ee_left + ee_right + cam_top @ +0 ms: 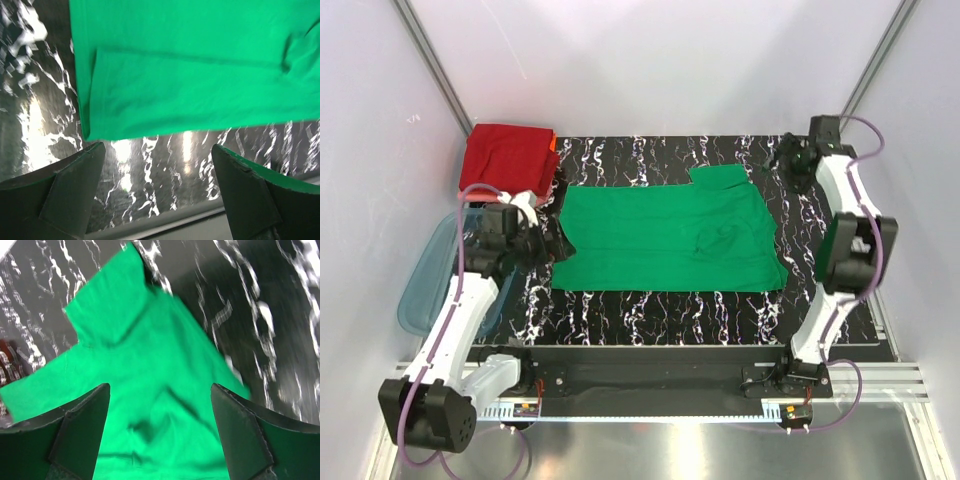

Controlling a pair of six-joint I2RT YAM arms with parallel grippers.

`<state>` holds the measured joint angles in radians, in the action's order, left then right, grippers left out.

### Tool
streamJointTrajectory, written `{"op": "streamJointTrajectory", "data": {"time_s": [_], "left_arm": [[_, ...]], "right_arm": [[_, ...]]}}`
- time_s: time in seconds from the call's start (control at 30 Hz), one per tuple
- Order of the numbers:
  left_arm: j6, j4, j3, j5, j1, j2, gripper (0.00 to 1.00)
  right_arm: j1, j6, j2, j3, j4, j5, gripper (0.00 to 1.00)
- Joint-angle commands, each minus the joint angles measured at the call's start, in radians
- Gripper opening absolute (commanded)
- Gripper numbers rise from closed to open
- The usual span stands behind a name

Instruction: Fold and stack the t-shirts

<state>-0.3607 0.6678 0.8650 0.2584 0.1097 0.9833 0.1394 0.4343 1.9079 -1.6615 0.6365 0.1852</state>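
The bright green t-shirt [665, 238] lies spread flat in the middle of the black marbled table, with one sleeve [717, 180] pointing to the back. A folded stack of dark red t-shirts [510, 155] sits at the back left, with a salmon-pink edge [553, 143] showing at its right side. My left gripper [556, 243] is open and empty at the shirt's left edge; the hem [100, 130] lies just ahead of it [157, 165]. My right gripper [773, 160] is open and empty, raised near the back right; it [160, 410] looks down on the green shirt [150, 390].
A translucent blue plastic tub [420, 285] stands on the table at its left edge, beside my left arm. White walls close in the back and sides. A metal rail [650, 400] runs along the near edge by the arm bases.
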Motion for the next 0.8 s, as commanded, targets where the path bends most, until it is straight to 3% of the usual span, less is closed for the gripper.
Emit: {"op": "streamJointTrajectory", "data": {"time_s": [0.0,0.33,0.57,0.77], "left_arm": [[0.054,-0.039,-0.061,0.07,0.004,-0.011,0.94],[0.065,-0.053,-0.064,0.062,0.007,-0.018,0.94],[0.062,-0.06,-0.069,0.071,0.005,-0.011,0.94],[0.062,-0.06,-0.07,0.059,0.005,-0.006,0.94]], "right_arm": [[-0.04,-0.104,0.164,-0.276,0.037,-0.023,0.87],[-0.101,-0.152,0.814,-1.072,0.246,-0.109,0.81],[-0.124,-0.112,0.898,-1.097,0.149,-0.047,0.75],[-0.173,-0.105,0.925,-1.06,0.146,-0.032,0.62]]}}
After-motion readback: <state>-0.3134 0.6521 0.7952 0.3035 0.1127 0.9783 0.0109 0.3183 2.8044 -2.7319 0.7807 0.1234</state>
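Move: The right hand, open and some 13 cm above the cloth, is bound for the green t-shirt's far right corner, about 16 cm ahead and 5 cm to its left. The other end of that corner's far edge lies about 13 cm ahead and 20 cm left, the crumpled patch about 9 cm back and 18 cm left, the near right hem corner some 21 cm back and 2 cm left. From the left hand the far right corner is roughly 39 cm ahead, 47 cm right and 15 cm down. The right hand sweeps some 16 cm forward beyond the shirt's right side, sinking more and more steeply on the way until it is about 12 cm lower at the far right corner, while it eases about 5 cm left and turns some 10 degrees counter-clockwise. Once low it slows right down and creeps left over that corner, its fingers narrowing from nearly wide open to about two thirds with the corner of cloth between them but not yet shut on it, while the open left hand first settles about 2 cm lower and then waits near the shirt's left side. ##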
